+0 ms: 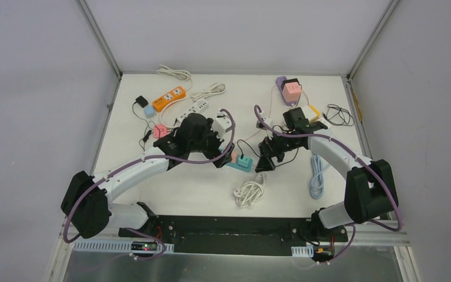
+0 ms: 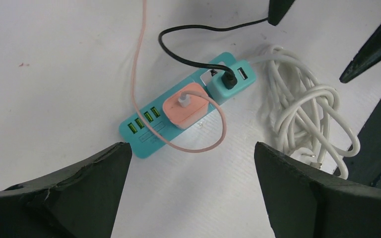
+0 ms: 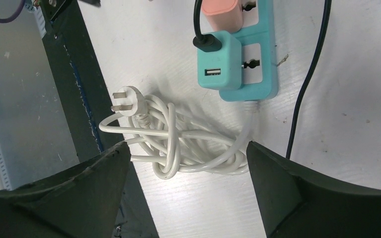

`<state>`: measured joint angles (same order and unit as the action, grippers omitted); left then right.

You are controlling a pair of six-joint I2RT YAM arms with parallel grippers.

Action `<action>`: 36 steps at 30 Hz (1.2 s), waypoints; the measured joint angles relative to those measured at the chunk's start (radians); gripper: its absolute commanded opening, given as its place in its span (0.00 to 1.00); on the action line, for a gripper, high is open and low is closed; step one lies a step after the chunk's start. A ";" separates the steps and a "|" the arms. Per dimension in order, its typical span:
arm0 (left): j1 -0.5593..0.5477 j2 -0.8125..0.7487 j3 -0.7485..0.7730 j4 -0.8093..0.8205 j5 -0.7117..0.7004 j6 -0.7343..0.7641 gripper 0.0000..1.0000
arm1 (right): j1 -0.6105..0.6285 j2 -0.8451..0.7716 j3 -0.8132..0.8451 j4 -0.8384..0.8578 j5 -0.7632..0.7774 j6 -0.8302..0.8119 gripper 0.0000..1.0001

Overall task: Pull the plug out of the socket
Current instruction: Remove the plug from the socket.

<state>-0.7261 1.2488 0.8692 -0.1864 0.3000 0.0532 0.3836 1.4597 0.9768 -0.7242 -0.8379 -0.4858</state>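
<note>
A teal power strip, the socket (image 1: 239,164) (image 2: 141,136) (image 3: 260,74), lies flat on the white table between my two grippers. Two plugs sit in it: a salmon-pink charger (image 2: 186,108) (image 3: 221,12) with a thin pink cable, and a teal charger (image 2: 230,79) (image 3: 218,62) with a black cable in its top. My left gripper (image 1: 224,155) (image 2: 191,146) hovers open over the strip's USB end, touching nothing. My right gripper (image 1: 266,162) (image 3: 187,146) hangs open over the strip's white coiled cord (image 1: 251,191) (image 3: 178,144), also holding nothing.
At the back lie an orange strip (image 1: 169,98), a white strip (image 1: 197,107) and a purple strip with a pink adapter (image 1: 290,90). A small pink block (image 1: 160,130), a light-blue cable (image 1: 317,176) and a black cable (image 1: 339,114) lie around. The black base plate (image 1: 229,226) runs along the near edge.
</note>
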 measured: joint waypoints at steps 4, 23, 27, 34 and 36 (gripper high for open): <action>0.031 0.052 0.012 0.003 0.117 0.079 0.99 | -0.006 0.000 -0.007 0.016 -0.009 0.014 0.90; 0.249 0.232 0.113 0.074 0.541 0.208 0.64 | -0.023 0.000 -0.013 0.028 -0.026 0.018 0.90; 0.249 0.272 0.138 0.010 0.553 0.300 0.57 | -0.025 0.000 -0.013 0.028 -0.032 0.018 0.90; 0.246 0.332 0.178 -0.039 0.575 0.375 0.57 | -0.026 0.000 -0.013 0.028 -0.035 0.018 0.90; 0.235 0.347 0.179 -0.043 0.575 0.387 0.57 | -0.026 0.000 -0.013 0.028 -0.036 0.018 0.90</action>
<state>-0.4908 1.5959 1.0485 -0.2298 0.8753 0.4400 0.3576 1.4601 0.9634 -0.6960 -0.8742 -0.4683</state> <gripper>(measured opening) 0.571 0.903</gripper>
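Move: The pink plug on the teal strip lies about 5 cm right of the left hand, 2 cm ahead and some 11 cm below. The teal plug stands about 4 cm right of the pink one and 1 cm nearer the base. The strip's USB end is 3 cm ahead of the left hand, level sideways and 13 cm down. From the waiting right hand the pink plug is roughly 10 cm left, 4 cm ahead and 6 cm below. Forward by some 4 cm goes the left hand over the teal strip, dipping, rising briefly, then sinking to end 3 cm lower and nearer the pink plug. The hand turns about 25 degrees clockwise, bringing its fingers to either side of the strip's line, and they close from wide open to a little over half, still empty. ##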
